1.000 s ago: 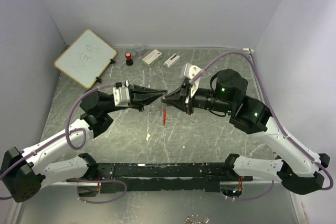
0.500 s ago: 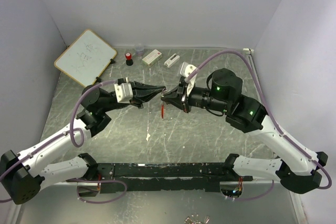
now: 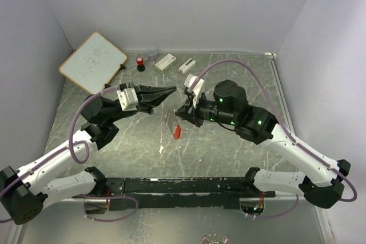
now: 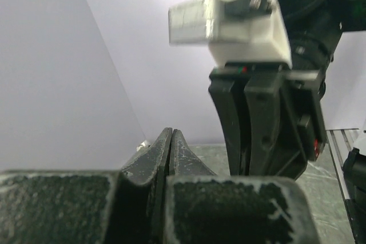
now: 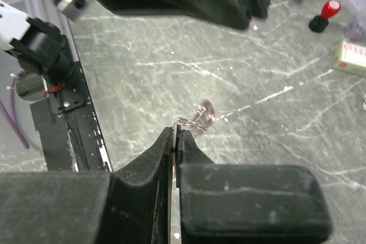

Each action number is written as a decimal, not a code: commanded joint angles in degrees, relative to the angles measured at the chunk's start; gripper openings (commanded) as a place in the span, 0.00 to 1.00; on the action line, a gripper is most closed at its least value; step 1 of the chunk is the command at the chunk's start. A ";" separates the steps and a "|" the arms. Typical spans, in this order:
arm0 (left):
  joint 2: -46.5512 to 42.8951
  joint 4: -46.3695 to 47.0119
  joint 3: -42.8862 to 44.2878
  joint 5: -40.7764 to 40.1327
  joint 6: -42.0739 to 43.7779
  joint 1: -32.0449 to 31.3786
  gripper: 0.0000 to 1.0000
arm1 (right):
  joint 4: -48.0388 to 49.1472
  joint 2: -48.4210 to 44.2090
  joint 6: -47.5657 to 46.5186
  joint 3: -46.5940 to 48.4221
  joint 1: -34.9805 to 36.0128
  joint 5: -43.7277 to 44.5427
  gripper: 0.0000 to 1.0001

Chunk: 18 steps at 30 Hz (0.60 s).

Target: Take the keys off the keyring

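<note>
The keyring hangs in the air at mid table: a silvery loop (image 3: 171, 120) with a red clip (image 3: 177, 132) at its lower end. My right gripper (image 3: 182, 112) is shut on a thin flat strip of its metal. In the right wrist view that strip stands edge-on between the shut fingertips (image 5: 176, 131), and the wire loop (image 5: 193, 122) juts past them with a blurred dangling piece (image 5: 206, 109). No separate key can be made out. My left gripper (image 3: 172, 90) is shut and empty, just up and left of the right one, and apart from it. Its tips (image 4: 170, 134) touch.
A whiteboard (image 3: 93, 62) leans at the back left. Along the back stand a red-capped black bottle (image 3: 140, 64), a clear cup (image 3: 152, 54) and two small white boxes (image 3: 166, 62) (image 3: 187, 66). A black rail (image 3: 177, 186) crosses the near edge.
The two grippers met tip to tip; now they have drawn apart. The left one rose toward the back. The right one moved left and lower, and the keyring hangs and swings from it.
</note>
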 commanded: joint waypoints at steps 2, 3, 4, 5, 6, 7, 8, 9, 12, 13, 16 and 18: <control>-0.69 3.30 1.44 -1.34 -0.94 0.40 0.07 | 0.13 -0.13 0.49 -0.68 0.28 4.20 0.00; -0.63 2.40 1.58 -1.63 -0.76 0.37 0.07 | 0.53 -0.50 0.46 -0.80 0.29 4.64 0.00; -0.75 1.25 1.70 -2.36 -0.32 0.41 0.07 | 0.71 -0.82 0.41 -0.74 0.28 4.82 0.00; -0.93 0.08 1.63 -3.35 0.40 0.40 0.07 | 0.79 -1.09 0.35 -0.48 0.28 4.83 0.00; -1.13 -0.97 1.39 -4.42 1.04 0.45 0.07 | 0.45 -1.26 0.22 -0.05 0.28 4.67 0.00; -1.51 -1.73 1.12 -6.09 1.55 0.43 0.07 | -0.15 -1.36 0.09 0.53 0.28 4.35 0.00; -1.85 -2.52 0.87 -7.07 1.92 0.67 0.08 | -0.62 -1.45 -0.12 1.03 0.29 3.99 0.00; -2.26 -3.02 0.49 -7.48 2.17 0.80 0.10 | -1.00 -1.54 -0.26 1.43 0.28 3.75 0.00; -3.53 -4.39 -0.35 -7.45 2.57 1.81 0.18 | -2.18 -1.88 -0.46 2.66 0.31 3.29 0.00; -3.98 -4.82 -0.68 -6.54 2.81 2.33 0.22 | -2.43 -2.03 -0.47 3.01 0.29 2.95 0.00; -4.70 -5.57 -1.55 -3.34 2.80 4.31 0.28 | -2.65 -2.52 -0.47 3.46 0.29 1.53 0.00; -4.53 -3.41 -2.68 0.20 0.43 6.94 0.30 | -2.55 -2.99 -0.31 3.41 0.29 0.98 0.00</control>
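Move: The wire coil of the keyring is gripped in the right fingers, its middle roughly 2 cm to the left, 1 cm ahead and 1 cm below that hand's point. The red handle hangs some 9 cm below the right hand, about 2 cm back and 1 cm to its left. From the nearly shut, empty-looking left gripper, the keyring lies some 10 cm below and 1 cm back, with no sideways offset. Draw the left gripper off to the left and forward, about 3 cm in all, away from the right gripper and the keyring, turning it slightly counter-clockwise and spreading its fingers part way. Keep the keyring pinched in the right fingers while that hand dips just under 2 cm, then lift it a little over 2 cm as it eases right. ##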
